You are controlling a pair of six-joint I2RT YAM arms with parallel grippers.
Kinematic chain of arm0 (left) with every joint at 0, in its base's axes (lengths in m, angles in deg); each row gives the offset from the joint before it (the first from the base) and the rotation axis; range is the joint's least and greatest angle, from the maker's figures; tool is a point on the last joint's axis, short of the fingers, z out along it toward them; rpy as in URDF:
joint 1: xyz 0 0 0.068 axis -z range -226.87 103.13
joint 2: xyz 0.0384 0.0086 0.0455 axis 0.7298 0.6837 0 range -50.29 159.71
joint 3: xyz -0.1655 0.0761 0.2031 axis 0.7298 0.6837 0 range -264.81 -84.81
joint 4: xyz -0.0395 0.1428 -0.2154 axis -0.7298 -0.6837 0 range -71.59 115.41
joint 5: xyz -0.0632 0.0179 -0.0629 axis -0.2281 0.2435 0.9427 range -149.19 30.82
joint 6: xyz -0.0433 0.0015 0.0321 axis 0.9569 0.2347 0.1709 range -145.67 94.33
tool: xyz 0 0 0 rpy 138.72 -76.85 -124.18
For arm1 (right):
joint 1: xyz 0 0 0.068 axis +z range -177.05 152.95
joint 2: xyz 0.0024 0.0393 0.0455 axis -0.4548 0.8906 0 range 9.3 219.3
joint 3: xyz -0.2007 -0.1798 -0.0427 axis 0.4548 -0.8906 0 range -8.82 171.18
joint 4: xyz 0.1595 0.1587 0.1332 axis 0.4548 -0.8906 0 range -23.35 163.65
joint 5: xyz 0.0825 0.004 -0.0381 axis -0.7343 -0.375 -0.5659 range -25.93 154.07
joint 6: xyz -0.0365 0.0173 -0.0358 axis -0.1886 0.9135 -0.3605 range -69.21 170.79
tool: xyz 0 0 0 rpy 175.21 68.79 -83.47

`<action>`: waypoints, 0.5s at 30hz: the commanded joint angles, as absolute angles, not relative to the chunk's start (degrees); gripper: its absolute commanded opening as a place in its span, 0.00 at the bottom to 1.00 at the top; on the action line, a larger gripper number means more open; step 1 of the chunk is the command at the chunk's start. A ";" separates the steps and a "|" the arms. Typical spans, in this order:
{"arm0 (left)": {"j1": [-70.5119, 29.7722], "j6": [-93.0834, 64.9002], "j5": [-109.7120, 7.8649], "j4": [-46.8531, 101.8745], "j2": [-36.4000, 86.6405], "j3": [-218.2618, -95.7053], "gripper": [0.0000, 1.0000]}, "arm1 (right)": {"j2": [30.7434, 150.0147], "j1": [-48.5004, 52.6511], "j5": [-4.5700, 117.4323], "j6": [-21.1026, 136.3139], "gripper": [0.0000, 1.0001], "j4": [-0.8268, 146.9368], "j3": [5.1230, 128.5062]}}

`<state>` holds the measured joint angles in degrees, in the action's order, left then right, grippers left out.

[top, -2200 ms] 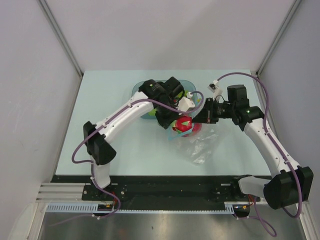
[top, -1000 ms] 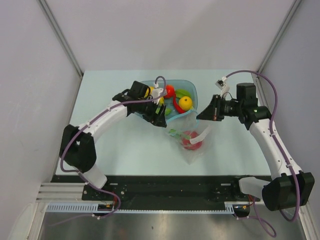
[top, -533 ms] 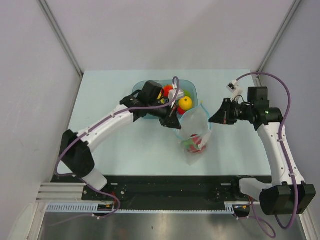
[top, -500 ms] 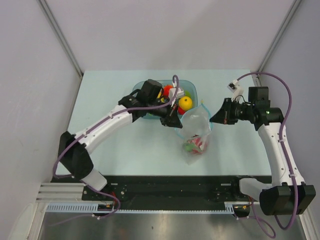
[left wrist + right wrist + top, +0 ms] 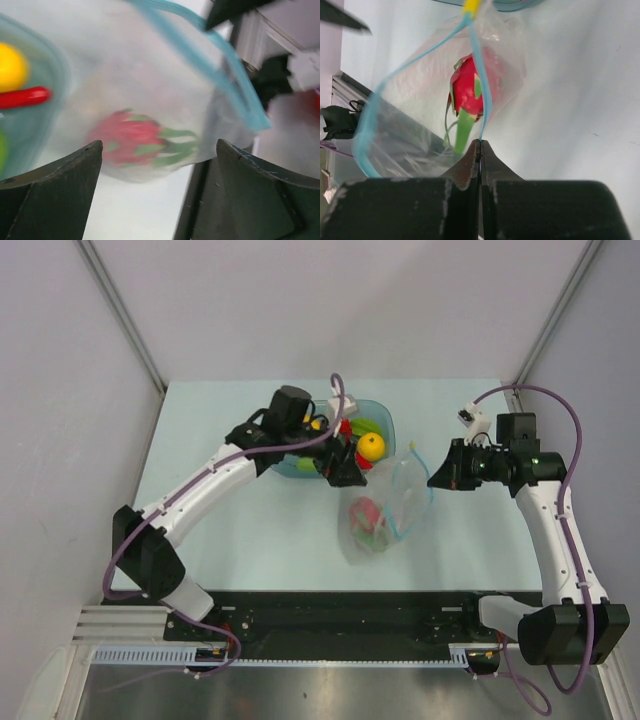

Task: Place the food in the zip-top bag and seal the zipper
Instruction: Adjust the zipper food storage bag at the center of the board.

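The clear zip-top bag (image 5: 384, 508) hangs open over the table, and its blue zipper (image 5: 479, 75) is pinched by my right gripper (image 5: 480, 142), which is shut on the strip. Inside lies the pink dragon fruit (image 5: 468, 89), also visible through the plastic in the left wrist view (image 5: 131, 144). My left gripper (image 5: 341, 468) stands open and empty at the bag's left side, beside the tray. The zipper (image 5: 227, 80) runs ahead of its fingers. More food sits in the tray: a yellow-orange citrus (image 5: 371, 446) and a red chili (image 5: 25, 96).
The translucent blue-green tray (image 5: 384, 416) stands at the back middle of the table, partly covered by my left arm. The right arm (image 5: 548, 510) reaches in from the right. Grey walls close in both sides and the back.
My left gripper has gone from shut at the bag's mouth to open, and has drawn back a little toward the tray. The bag has swung left and slightly back under the right gripper.
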<state>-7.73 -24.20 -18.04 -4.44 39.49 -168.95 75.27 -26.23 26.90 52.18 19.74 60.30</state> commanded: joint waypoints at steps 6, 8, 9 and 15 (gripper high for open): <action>-22.88 -30.33 -41.04 -1.39 45.58 -180.51 1.00 | 74.78 -26.70 26.81 50.97 0.00 20.65 60.44; -23.14 -28.67 -45.55 -7.00 51.80 -187.07 1.00 | 74.78 -26.70 26.54 51.58 0.00 21.09 60.53; -23.23 -24.31 -46.61 -8.50 53.23 -188.34 1.00 | 74.78 -26.61 26.46 51.76 0.00 21.70 60.53; -21.12 -9.52 -57.93 -3.07 55.26 -179.57 0.89 | 74.78 -26.70 25.15 53.69 0.00 23.02 60.70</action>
<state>-23.06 -19.52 -46.82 -3.17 54.16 -183.51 75.38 -26.43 27.17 52.46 20.05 60.19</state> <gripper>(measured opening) 0.905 0.006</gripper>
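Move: The left hand, open and empty beside the bag, heads for the food container, whose middle lies about 18 cm ahead, 7 cm to its left and 21 cm below. Inside, the tomato is some 22 cm ahead and 5 cm left, the banana 19 ahead and 15 left, the cucumber 10 ahead and 11 left. The bagged dragon fruit lies 8 cm behind and 5 cm right of it, 19 cm down. From the right hand the container is roughly 19 cm ahead, 28 cm left and 19 cm below. Forward and leftward the left hand sweeps, fast and nearly level, some 23 cm away from the bag to above the container's banana and tomato, then starts to drop over them, by about 4 cm. Its wrist swings some 40 degrees counter-clockwise, fingers staying wide open and touching no food. The right hand stays in place, still pinching the bag's blue zipper edge. ##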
